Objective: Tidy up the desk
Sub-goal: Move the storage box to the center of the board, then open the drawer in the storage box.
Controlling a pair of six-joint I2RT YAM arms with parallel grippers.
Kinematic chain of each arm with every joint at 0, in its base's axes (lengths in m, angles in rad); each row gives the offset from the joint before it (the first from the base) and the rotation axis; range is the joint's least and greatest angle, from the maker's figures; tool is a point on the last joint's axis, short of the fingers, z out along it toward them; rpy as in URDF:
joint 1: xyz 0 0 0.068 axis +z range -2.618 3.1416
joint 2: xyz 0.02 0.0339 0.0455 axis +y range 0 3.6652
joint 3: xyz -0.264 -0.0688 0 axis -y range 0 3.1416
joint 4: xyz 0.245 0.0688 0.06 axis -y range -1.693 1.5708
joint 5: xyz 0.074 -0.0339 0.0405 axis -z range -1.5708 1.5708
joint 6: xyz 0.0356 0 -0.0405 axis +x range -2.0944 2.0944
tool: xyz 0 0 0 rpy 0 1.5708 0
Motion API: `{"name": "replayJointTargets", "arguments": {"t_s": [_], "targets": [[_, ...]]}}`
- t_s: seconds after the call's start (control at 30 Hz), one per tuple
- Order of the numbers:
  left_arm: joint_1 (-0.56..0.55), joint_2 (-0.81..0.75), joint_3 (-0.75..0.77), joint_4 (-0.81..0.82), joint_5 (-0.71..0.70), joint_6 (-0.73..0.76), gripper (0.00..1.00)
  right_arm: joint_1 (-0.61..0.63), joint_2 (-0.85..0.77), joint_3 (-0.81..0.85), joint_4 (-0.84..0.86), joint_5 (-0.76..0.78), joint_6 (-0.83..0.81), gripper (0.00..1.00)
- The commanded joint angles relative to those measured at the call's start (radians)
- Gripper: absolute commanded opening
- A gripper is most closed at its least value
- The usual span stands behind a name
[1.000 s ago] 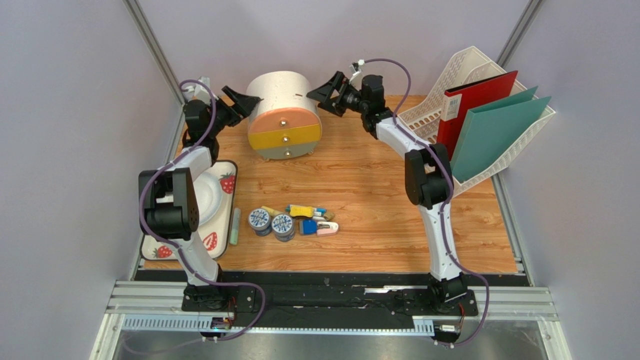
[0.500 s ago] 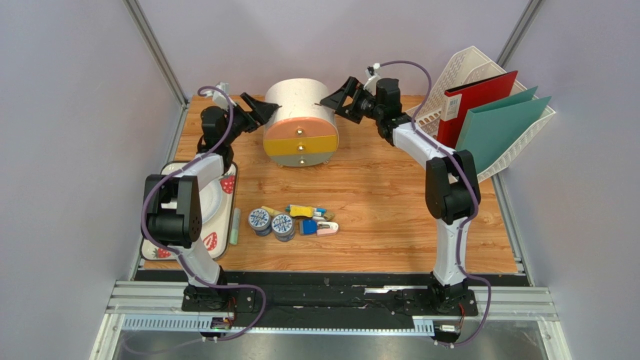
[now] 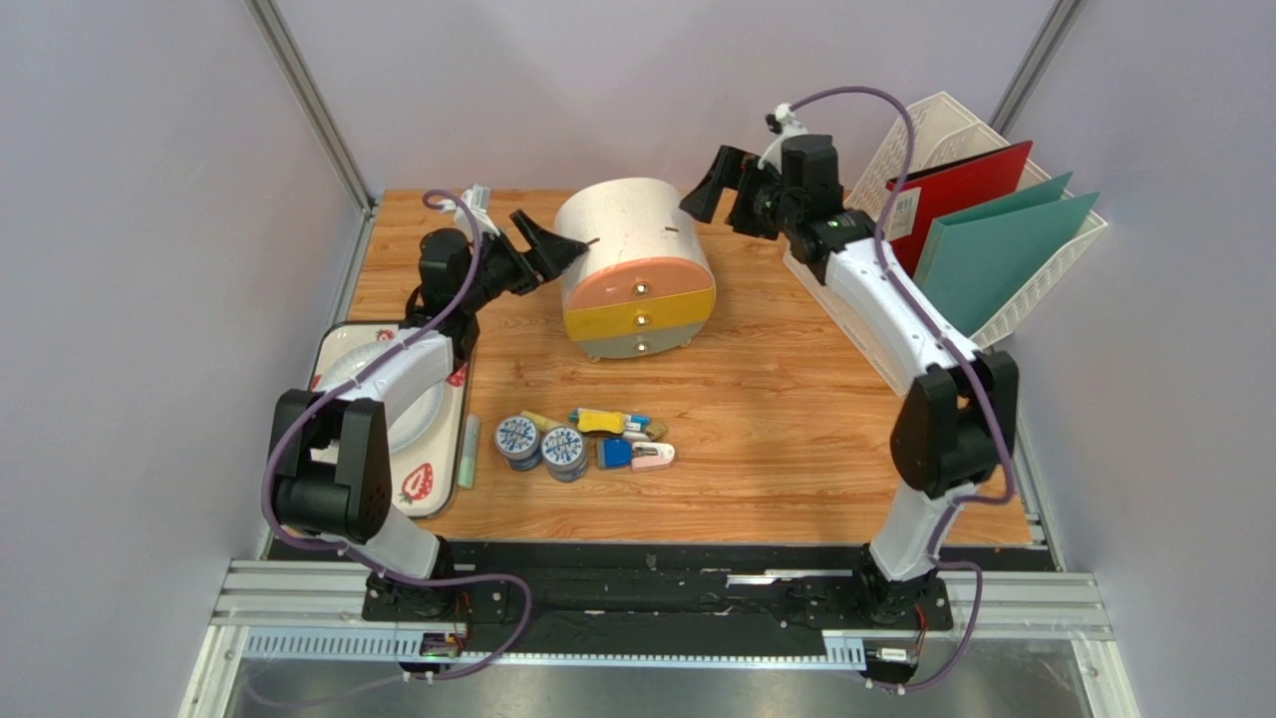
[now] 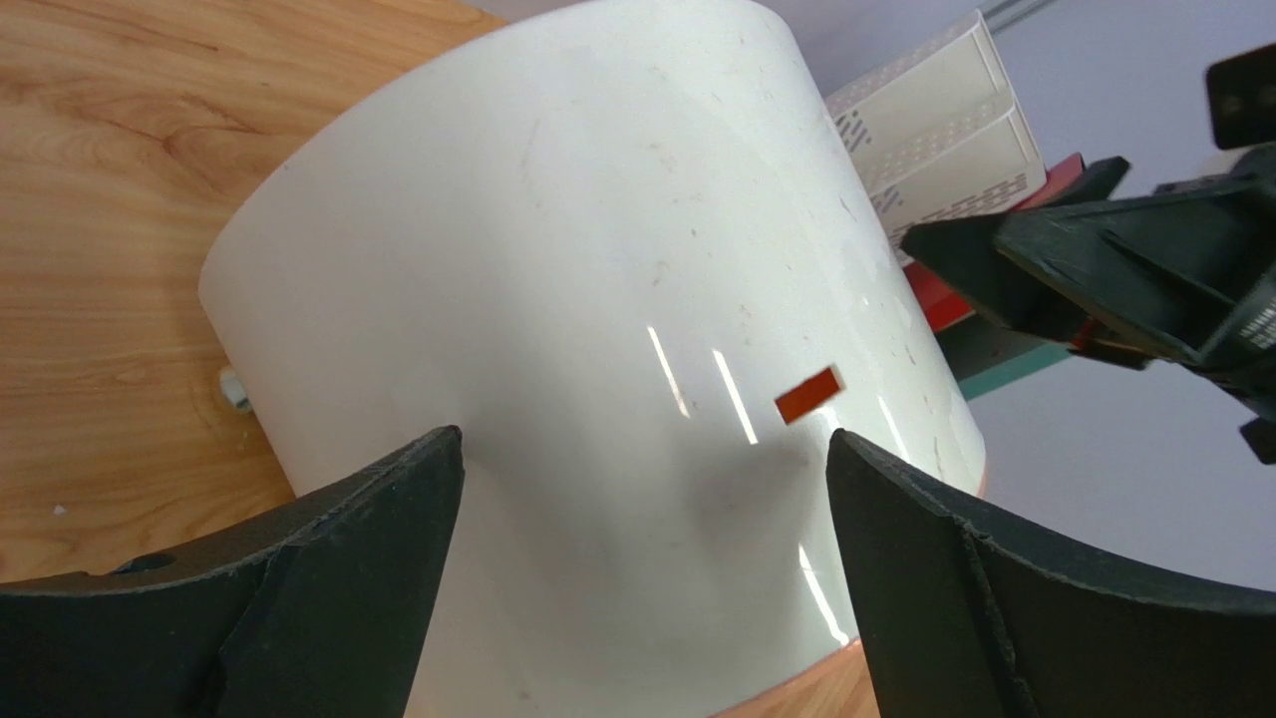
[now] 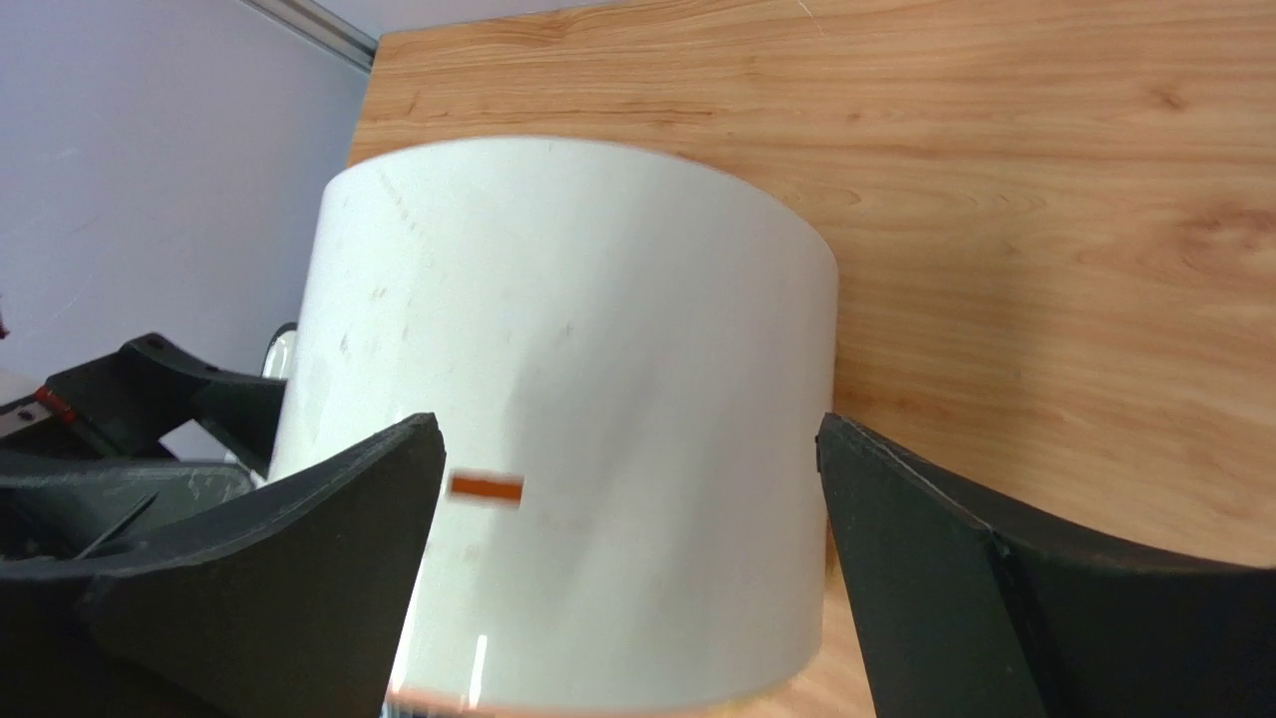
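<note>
A round white drawer unit (image 3: pixel 637 269) with pink, yellow and grey drawer fronts stands at the back middle of the desk (image 3: pixel 779 404). My left gripper (image 3: pixel 542 247) is open at its left side, fingers spread close against the white wall (image 4: pixel 599 344). At the unit's back right corner is my right gripper (image 3: pixel 724 187), also open and facing the same white wall (image 5: pixel 584 419). In each wrist view, the black fingers (image 4: pixel 345 554) (image 5: pixel 959 569) flank the curved wall without closing on it. Each gripper shows beyond the unit in the other's view.
A white rack (image 3: pixel 959 135) holding a red folder (image 3: pixel 959 202) and green folders (image 3: pixel 1004 262) stands at the back right. A strawberry-print tray (image 3: pixel 333 341) with a white plate lies at the left. Two round blue-patterned rolls (image 3: pixel 518 439), a pale green stick (image 3: pixel 469 449) and small clips (image 3: pixel 629 439) lie near the front middle.
The drawer unit has slid right and slightly nearer across the desk. Both arms have moved right with it, staying open on either side.
</note>
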Motion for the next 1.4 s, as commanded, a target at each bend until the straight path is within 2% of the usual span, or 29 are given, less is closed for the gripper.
{"name": "replayJointTargets", "arguments": {"t_s": [0.0, 0.23, 0.47, 0.77, 1.03, 1.17, 1.37], "targets": [[-0.004, -0.081, 0.001, -0.071, 0.011, 0.039, 0.99, -0.002, -0.238, -0.132, -0.011, 0.064, -0.040, 0.99], [-0.003, -0.113, 0.006, -0.121, 0.011, 0.067, 0.99, 0.044, -0.473, -0.396, 0.015, 0.033, -0.014, 0.98], [-0.004, -0.121, 0.049, -0.164, 0.022, 0.092, 0.99, 0.113, -0.492, -0.551, 0.063, 0.001, 0.067, 0.95], [-0.003, -0.178, 0.052, -0.233, 0.008, 0.131, 0.99, 0.140, -0.325, -0.469, 0.053, -0.011, 0.084, 0.94], [-0.003, -0.202, 0.079, -0.298, 0.017, 0.170, 0.99, 0.133, -0.233, -0.381, 0.084, 0.095, 0.052, 0.95], [-0.003, -0.204, 0.079, -0.301, 0.025, 0.171, 0.99, 0.119, -0.193, -0.292, 0.055, 0.093, 0.035, 0.95], [-0.003, -0.213, 0.075, -0.316, 0.034, 0.179, 0.99, 0.090, -0.152, -0.246, 0.034, 0.043, 0.023, 0.95]]}}
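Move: From the right hand, the storage box's middle lies about 6 cm back, 9 cm to the left and 14 cm below; from the left hand, 1 cm ahead, 9 cm to the right and 11 cm below. The yellow eraser sits about 19 cm nearer the base than the box and 4 cm to its left. The white rack is some 33 cm to the right of the right hand and 4 cm back. Right hand arcs back about 15 cm, dips around the box's right front, then pushes it 7 cm forward, rising. ##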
